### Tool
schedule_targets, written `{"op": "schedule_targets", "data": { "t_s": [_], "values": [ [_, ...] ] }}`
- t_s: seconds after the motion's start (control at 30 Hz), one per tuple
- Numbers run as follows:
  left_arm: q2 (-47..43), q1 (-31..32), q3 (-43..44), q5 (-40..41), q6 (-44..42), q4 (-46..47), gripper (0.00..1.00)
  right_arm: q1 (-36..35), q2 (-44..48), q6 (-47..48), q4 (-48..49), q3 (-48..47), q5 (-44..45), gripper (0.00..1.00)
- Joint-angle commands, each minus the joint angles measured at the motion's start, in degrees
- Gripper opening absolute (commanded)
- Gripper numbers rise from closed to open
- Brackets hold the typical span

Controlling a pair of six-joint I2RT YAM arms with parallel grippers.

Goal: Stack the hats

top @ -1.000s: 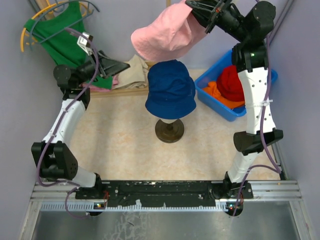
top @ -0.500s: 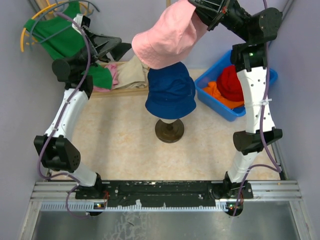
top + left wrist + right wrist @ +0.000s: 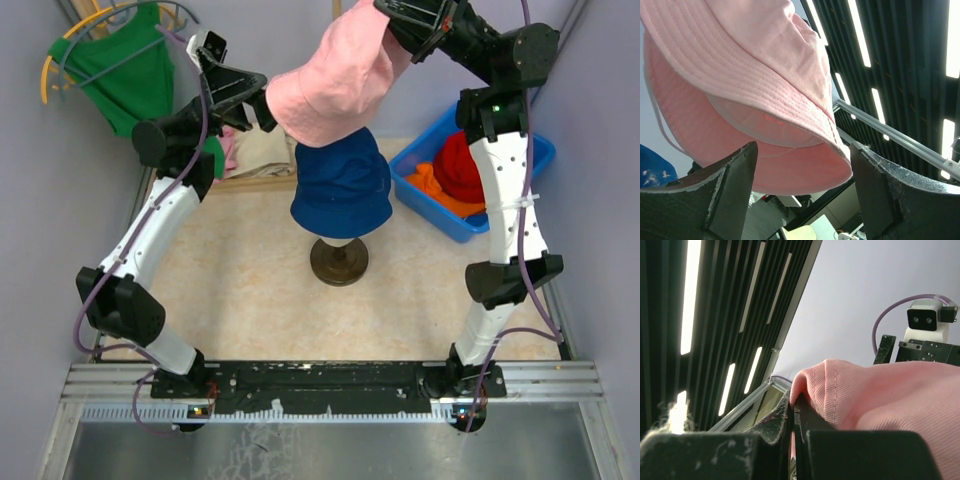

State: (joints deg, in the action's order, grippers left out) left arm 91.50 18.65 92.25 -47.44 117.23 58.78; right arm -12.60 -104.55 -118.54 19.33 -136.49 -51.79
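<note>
A pink bucket hat hangs in the air from my right gripper, which is shut on its fabric at the top of the view. Its lower brim overlaps the top of the navy blue hat, which sits on a stand at mid-table. My left gripper is open at the pink hat's left edge. In the left wrist view the pink brim hangs just above and between the spread fingers. A red hat and an orange hat lie in the bin.
A blue bin stands at the back right. A green garment on a hanger lies at the back left. Beige and pink cloths lie beside it, under the left arm.
My left arm has risen and swung right, up to the pink hat's brim, with its jaws spreading wider. The pink hat has come down closer over the navy hat.
</note>
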Motion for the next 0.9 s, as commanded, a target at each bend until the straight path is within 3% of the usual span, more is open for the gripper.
{"op": "schedule_targets", "data": {
  "t_s": [0.0,0.2,0.4,0.47,0.57,0.63,0.7,0.87],
  "values": [
    [-3.21,0.68,0.82,1.10,1.07,0.49,0.81,-0.38,0.61,0.01,3.77,0.07,-0.51,0.00],
    [-3.70,1.87,-0.89,2.11,0.18,0.17,0.82,-0.36,1.65,1.76,2.14,0.93,-0.89,0.00],
    [-1.46,2.85,3.57,1.85,-0.65,-1.28,0.79,-0.40,4.93,4.61,1.09,6.70,-1.52,0.00],
    [-0.85,3.08,4.56,1.44,-1.18,-1.53,0.71,-0.40,5.99,4.81,1.56,8.64,-1.60,0.00],
    [-0.79,3.01,3.83,0.38,-3.34,-2.38,0.46,0.03,6.58,4.81,1.85,9.81,-1.91,0.00],
    [-0.91,2.51,3.81,-1.48,-8.21,-5.26,0.28,0.94,6.79,4.81,1.65,9.52,-2.13,0.00],
    [-1.36,1.79,4.32,-3.28,-14.94,-10.75,0.17,2.08,7.13,4.94,1.02,9.31,-2.59,0.00],
    [-2.48,1.09,8.56,-5.17,-29.90,-25.91,0.08,5.19,8.99,11.40,-9.79,7.06,-4.89,0.00]
  ]
}}
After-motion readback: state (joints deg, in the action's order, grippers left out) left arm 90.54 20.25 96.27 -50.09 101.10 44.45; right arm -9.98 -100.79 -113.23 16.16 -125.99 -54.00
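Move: The left hand, open, has the pink hat's free left brim edge about 3 cm to its right, at its own height; the blue hat on the head lies some 14 cm to its right, 2 cm farther out and 18 cm below. The right hand grips the pink hat's other edge; from there the blue hat is about 11 cm left, 1 cm back and 26 cm below, the blue bin roughly 20 cm right, 20 cm farther out and 60 cm down. The left hand eases back and up about 2 cm, then its fingers close and it swings forward, down and a little right, pinching the free brim edge of the pink hat and turning some 10 degrees. Meanwhile the right hand, still shut on the opposite edge, lowers it about 4 cm and carries it 3 cm forward, down towards the blue hat's height, tipping slightly. ##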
